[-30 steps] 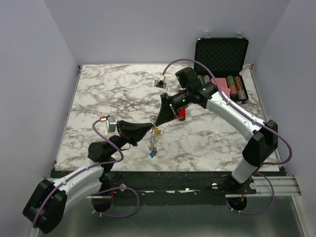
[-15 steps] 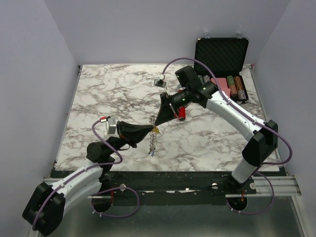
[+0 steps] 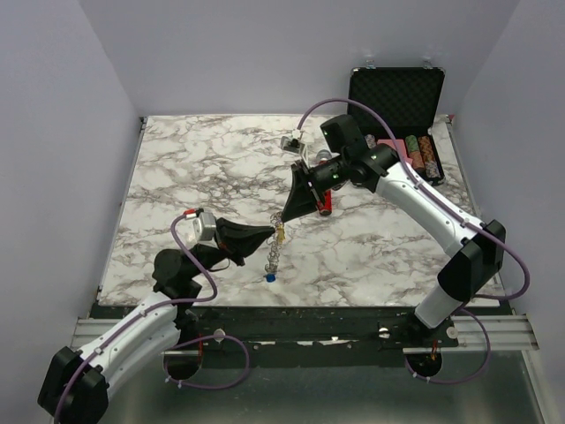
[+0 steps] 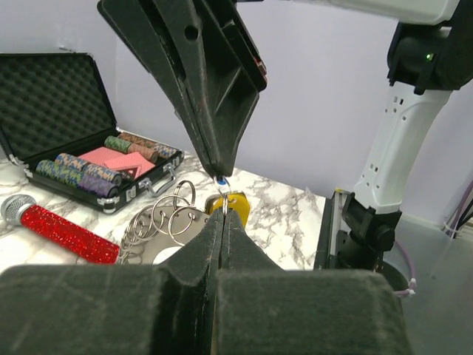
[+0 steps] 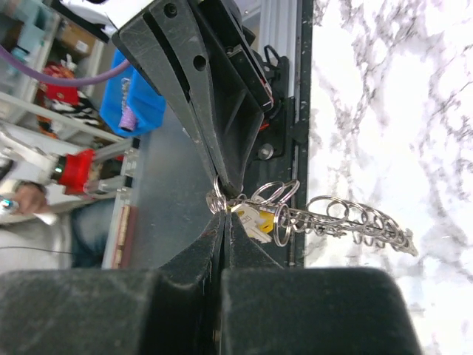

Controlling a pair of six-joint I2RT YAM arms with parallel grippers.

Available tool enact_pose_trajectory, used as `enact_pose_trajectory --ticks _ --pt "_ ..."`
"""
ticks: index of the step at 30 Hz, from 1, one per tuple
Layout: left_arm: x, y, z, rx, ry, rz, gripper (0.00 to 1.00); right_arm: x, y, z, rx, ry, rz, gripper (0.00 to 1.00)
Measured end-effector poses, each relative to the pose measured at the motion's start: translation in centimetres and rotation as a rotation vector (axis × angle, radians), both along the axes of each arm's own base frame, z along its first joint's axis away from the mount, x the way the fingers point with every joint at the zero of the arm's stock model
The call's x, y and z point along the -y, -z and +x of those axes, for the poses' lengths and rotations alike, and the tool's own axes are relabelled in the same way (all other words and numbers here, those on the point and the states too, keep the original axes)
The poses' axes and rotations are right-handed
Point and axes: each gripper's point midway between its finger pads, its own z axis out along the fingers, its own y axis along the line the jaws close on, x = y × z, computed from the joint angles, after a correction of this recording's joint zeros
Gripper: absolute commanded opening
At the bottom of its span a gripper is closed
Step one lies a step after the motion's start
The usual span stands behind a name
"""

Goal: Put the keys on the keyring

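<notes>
The keyring point(image 3: 274, 251) hangs as a chain of wire loops above the marble table, with a blue key point(image 3: 269, 276) at its bottom and a yellow key point(image 3: 280, 234) at its top. My left gripper point(image 3: 272, 232) and right gripper point(image 3: 282, 220) meet tip to tip there, both shut. In the left wrist view my left gripper point(image 4: 223, 212) pinches a small loop in front of the yellow key point(image 4: 238, 204), and the keyring's loops point(image 4: 167, 219) fan out to the left. In the right wrist view my right gripper point(image 5: 224, 220) pinches a loop next to the yellow key point(image 5: 256, 219), and the keyring point(image 5: 347, 220) trails to the right.
A red glittery cylinder with a silver cap point(image 3: 327, 206) lies just behind my right gripper. An open black case point(image 3: 395, 89) with striped poker chips point(image 3: 425, 155) stands at the back right. The marble table point(image 3: 177, 177) ends at a dark front edge near the arm bases.
Both grippers have stayed shut and tip to tip. The right wrist has shifted slightly to the right, the left arm's elbow has swung lower, and the hanging keyring has swayed a little.
</notes>
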Motion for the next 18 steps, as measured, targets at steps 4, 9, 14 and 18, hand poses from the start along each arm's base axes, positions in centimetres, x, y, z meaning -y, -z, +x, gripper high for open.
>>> enact_pose_trajectory --ticks 4,9,14,18 --pt "-0.1 0.2 0.2 0.004 -0.016 0.031 0.0 0.2 -0.2 0.1 0.029 -0.001 0.009 0.43" --pt "-0.2 -0.6 1.2 0.002 -0.064 0.068 0.0 1.4 0.3 0.7 0.106 0.021 -0.009 0.51" --pt "-0.6 -2.4 3.2 -0.041 -0.138 0.135 0.0 5.3 -1.0 3.9 0.247 0.154 -0.01 0.58" --pt "-0.8 -3.1 4.7 -0.104 -0.176 0.182 0.0 10.2 -0.6 5.8 0.346 0.311 -0.048 0.63"
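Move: The right fingers are still shut on a small ring of the keyring, about 1 cm away, right beside the left fingertips. From the right hand the loose blue key lies on the table some 43 cm to the right, 14 cm ahead and 27 cm down; the red microphone is about 12 cm right, 26 cm ahead and 27 cm down. The keyring hangs from the left fingertips, its middle some 6 cm below them. Rightward, about 10 cm, and some 6 cm forward, the right hand pulls clear of the keyring towards the loose blue key, hardly changing height. Its fingers first spread to over half open, letting go of the small ring; then it speeds up, turning clockwise about 20 degrees. The left hand keeps its pinch and carries the keyring forward about 5 cm and up 3 cm. ##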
